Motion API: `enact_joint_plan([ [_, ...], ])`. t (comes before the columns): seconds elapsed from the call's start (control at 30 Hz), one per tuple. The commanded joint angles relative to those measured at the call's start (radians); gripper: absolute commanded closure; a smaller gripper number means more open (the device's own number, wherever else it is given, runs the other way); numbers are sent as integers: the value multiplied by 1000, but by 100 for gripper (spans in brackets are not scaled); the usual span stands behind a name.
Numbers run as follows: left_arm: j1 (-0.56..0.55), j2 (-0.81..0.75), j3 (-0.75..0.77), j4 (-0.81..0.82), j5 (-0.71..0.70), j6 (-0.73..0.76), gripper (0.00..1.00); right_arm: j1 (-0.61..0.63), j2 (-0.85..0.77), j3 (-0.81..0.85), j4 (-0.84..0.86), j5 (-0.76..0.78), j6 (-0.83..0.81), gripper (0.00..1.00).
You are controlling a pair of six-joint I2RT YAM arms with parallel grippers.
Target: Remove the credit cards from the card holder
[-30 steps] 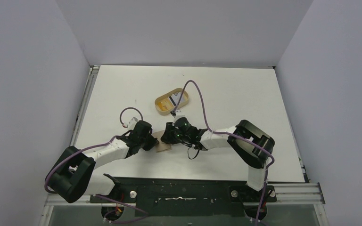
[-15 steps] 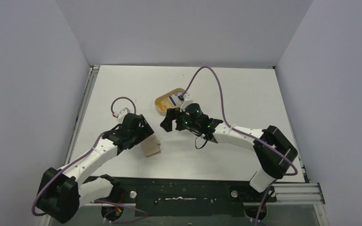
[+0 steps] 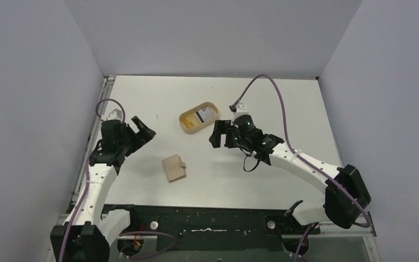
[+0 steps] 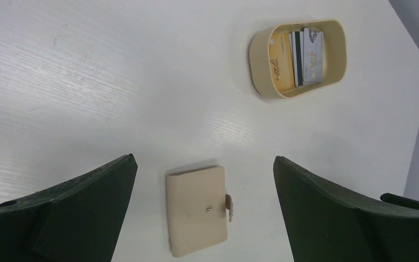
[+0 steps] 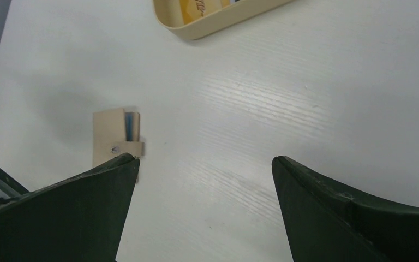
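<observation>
The card holder lies folded shut on the white table between the two arms, tan with its snap tab sticking out at one edge. A sliver of light blue shows at its edge in the right wrist view. The credit cards lie in the oval tan tray, whitish and dark-striped, beside a yellow card. My left gripper hovers open, up and to the left of the holder, holding nothing. My right gripper hovers open, to the holder's upper right, also empty.
The oval tray stands beyond the card holder toward the table's middle; its rim shows at the top of the right wrist view. Grey walls enclose the table on three sides. A metal rail runs along the left edge.
Both grippers opened and drew back from the card holder, the left arm swinging left, the right arm right. The holder now lies free, shifted slightly to the left.
</observation>
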Motion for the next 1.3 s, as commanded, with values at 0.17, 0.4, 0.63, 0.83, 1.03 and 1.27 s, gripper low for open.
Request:
enact_joint_plan([
  [0.17,87,-21,167,5,186,205,3,-54,-155,-73,-84,97,-22,0],
  [0.4,94,-31,192,-29,178,250,3,-58,-193,-82,-92,104,-61,0],
  [0.63,101,-48,211,-63,198,275,3,-58,-220,-111,-83,71,-64,0],
  [0.83,101,-67,213,-56,198,263,3,-62,-232,-90,-92,92,-90,0],
  [1.03,104,-62,209,-1,194,252,3,-82,-231,-49,-127,115,-136,0],
  [1.27,104,-61,244,52,176,272,3,-107,-280,-44,-100,249,-128,0],
])
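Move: Below and to the inside of both empty hands lies the closed card holder: about 7 cm back, 11 cm to the right and 14 cm below the left hand. From the right hand it is some 8 cm back, 17 cm to the left and 15 cm below. The cards' tray stands about 15 cm ahead of the right hand, 7 cm to its left and 14 cm below. Backing off from the closed card holder with both grippers empty and wide open, the left hand climbs about 8 cm, most of it in an early quick lift, its fingers tipping up and turning some 10 degrees clockwise. The right hand draws about 8 cm to the right, away from holder and tray, nearly level, slowing midway and then going on, its left side dipping slightly. ##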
